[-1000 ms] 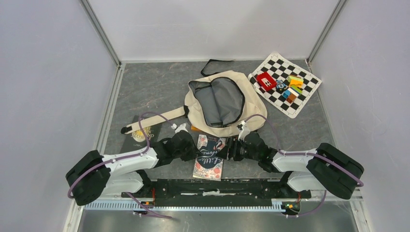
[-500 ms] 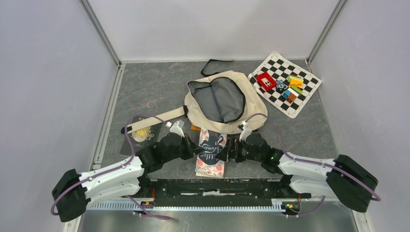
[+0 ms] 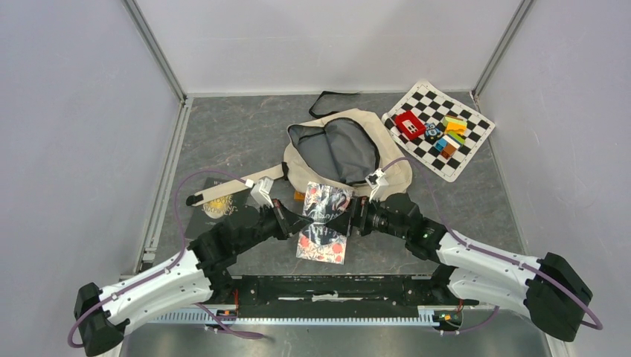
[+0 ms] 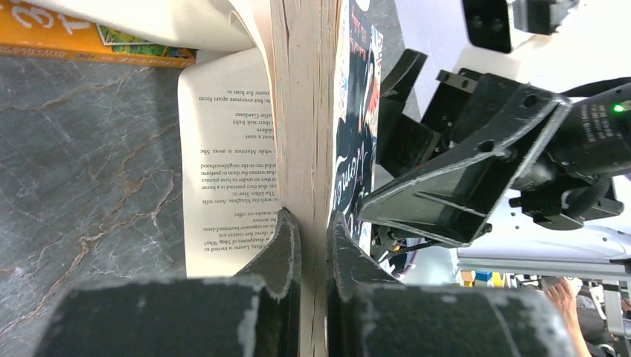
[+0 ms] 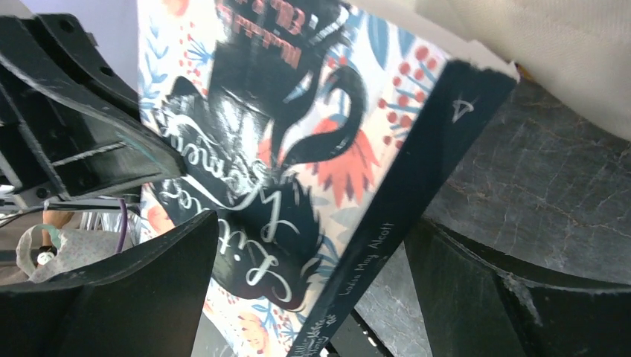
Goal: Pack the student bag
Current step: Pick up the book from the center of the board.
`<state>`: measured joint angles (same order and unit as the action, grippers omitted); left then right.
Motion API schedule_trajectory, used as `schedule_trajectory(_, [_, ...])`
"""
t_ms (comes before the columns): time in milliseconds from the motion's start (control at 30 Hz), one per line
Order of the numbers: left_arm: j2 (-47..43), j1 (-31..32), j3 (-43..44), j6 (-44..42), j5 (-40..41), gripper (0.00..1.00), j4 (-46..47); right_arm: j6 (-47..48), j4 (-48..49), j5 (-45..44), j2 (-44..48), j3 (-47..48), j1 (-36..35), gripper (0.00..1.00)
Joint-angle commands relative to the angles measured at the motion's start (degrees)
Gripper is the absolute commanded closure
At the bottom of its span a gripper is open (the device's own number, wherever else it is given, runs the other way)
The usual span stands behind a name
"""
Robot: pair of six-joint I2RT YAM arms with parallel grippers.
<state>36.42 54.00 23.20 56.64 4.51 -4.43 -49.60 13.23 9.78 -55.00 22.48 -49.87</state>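
Note:
The student bag point(image 3: 389, 165), cream canvas with its grey lining showing, lies open mid-table. Just in front of it a floral, dark-covered paperback book point(image 3: 325, 222) hangs tilted above the table. My left gripper point(image 4: 312, 216) is shut on its page block point(image 4: 305, 111), and one loose page with printed text hangs to the left. My right gripper point(image 5: 312, 223) is open wide on the book's other side, its fingers point(image 5: 149, 290) straddling the dark spine point(image 5: 417, 186) without pinching it. In the top view, the left gripper point(image 3: 292, 222) and right gripper point(image 3: 356, 220) flank the book.
A black book point(image 3: 217, 210) lies at the left by the bag's strap point(image 3: 236, 184). An orange book point(image 4: 74, 41) pokes out from under the bag's front edge. A checkered mat point(image 3: 439, 128) with coloured blocks sits at the back right. Walls enclose the table.
The left gripper has closed on the book while the right gripper has opened off it. Both arms have lifted up, and the book has risen off the table toward the bag.

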Motion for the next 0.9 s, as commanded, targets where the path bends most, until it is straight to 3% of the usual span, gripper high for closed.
schedule_trajectory(0, [-3.1, 0.1, 3.2, -3.1, 1.5, 0.98, 12.5, 0.2, 2.7, 3.0, -1.2, 2.1, 0.0, 0.02])
schedule_trajectory(133, [-4.3, 0.1, 2.7, -3.7, 1.8, 0.98, 13.3, -0.1, 4.9, 4.3, -1.0, 2.3, 0.0, 0.02])
schedule_trajectory(233, [-4.3, 0.1, 2.2, -4.3, 0.7, 0.98, 14.8, 0.0, 6.9, 4.7, 0.2, 2.4, 0.0, 0.11])
schedule_trajectory(333, [-3.2, 0.1, 1.9, -4.3, -1.3, 0.98, 16.8, 0.6, 8.5, 4.3, 1.9, 3.0, 0.0, 0.37])
schedule_trajectory(467, [-2.2, 0.0, 2.4, -4.5, -2.2, 0.95, 15.9, 2.4, 8.5, 2.8, 3.7, 4.9, 0.0, 0.79])
schedule_trajectory(500, [-2.3, 0.0, 2.5, -4.6, -1.6, 0.87, 14.9, 3.4, 8.2, 2.4, 4.1, 5.7, 0.0, 0.89])
schedule_trajectory(533, [-2.5, 0.0, 2.9, -5.0, -1.1, 0.71, 13.6, 4.6, 7.3, 2.0, 4.2, 6.9, 0.1, 0.96])
schedule_trajectory(567, [-2.8, 0.0, 3.2, -5.6, -0.4, 0.46, 12.2, 6.0, 6.2, 1.7, 4.4, 8.1, 0.1, 1.0])
schedule_trajectory(633, [-3.9, 0.0, 4.2, -6.6, 1.3, 0.09, 8.7, 9.0, 4.1, 1.0, 5.0, 10.9, 0.2, 1.0])
schedule_trajectory(667, [-4.3, 0.0, 4.7, -6.9, 2.2, 0.01, 7.3, 10.5, 3.4, 1.0, 5.4, 11.8, 0.2, 1.0])
schedule_trajectory(867, [-3.6, 0.0, 10.0, -13.0, -0.1, 0.0, -2.2, 16.4, 1.4, 5.1, 6.7, 17.2, 0.4, 1.0])
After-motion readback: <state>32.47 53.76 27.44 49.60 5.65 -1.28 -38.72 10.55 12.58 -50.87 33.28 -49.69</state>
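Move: The left hand already pinches the book, Little Women, by its open-page edge; the book's middle is about 4 cm to the right of it, level fore and aft and a couple of centimetres lower. The open right hand straddles the spine side, with the book's middle some 3 cm to its left, level fore and aft and about 1 cm lower. The bag's middle lies roughly 20 cm ahead of the right hand, 1 cm to the right and 10 cm below. The right hand first eases about 1 cm left onto the book, shuts its fingers on the spine, and then lifts the book nearly 10 cm, rolling some 15 degrees so that its forward side comes up. The left hand keeps its pinch while creeping up a few centimetres, then opens wide to hand the book over and goes on rising with it, fingers spread about the page edge, to about 6.5 cm in all. ##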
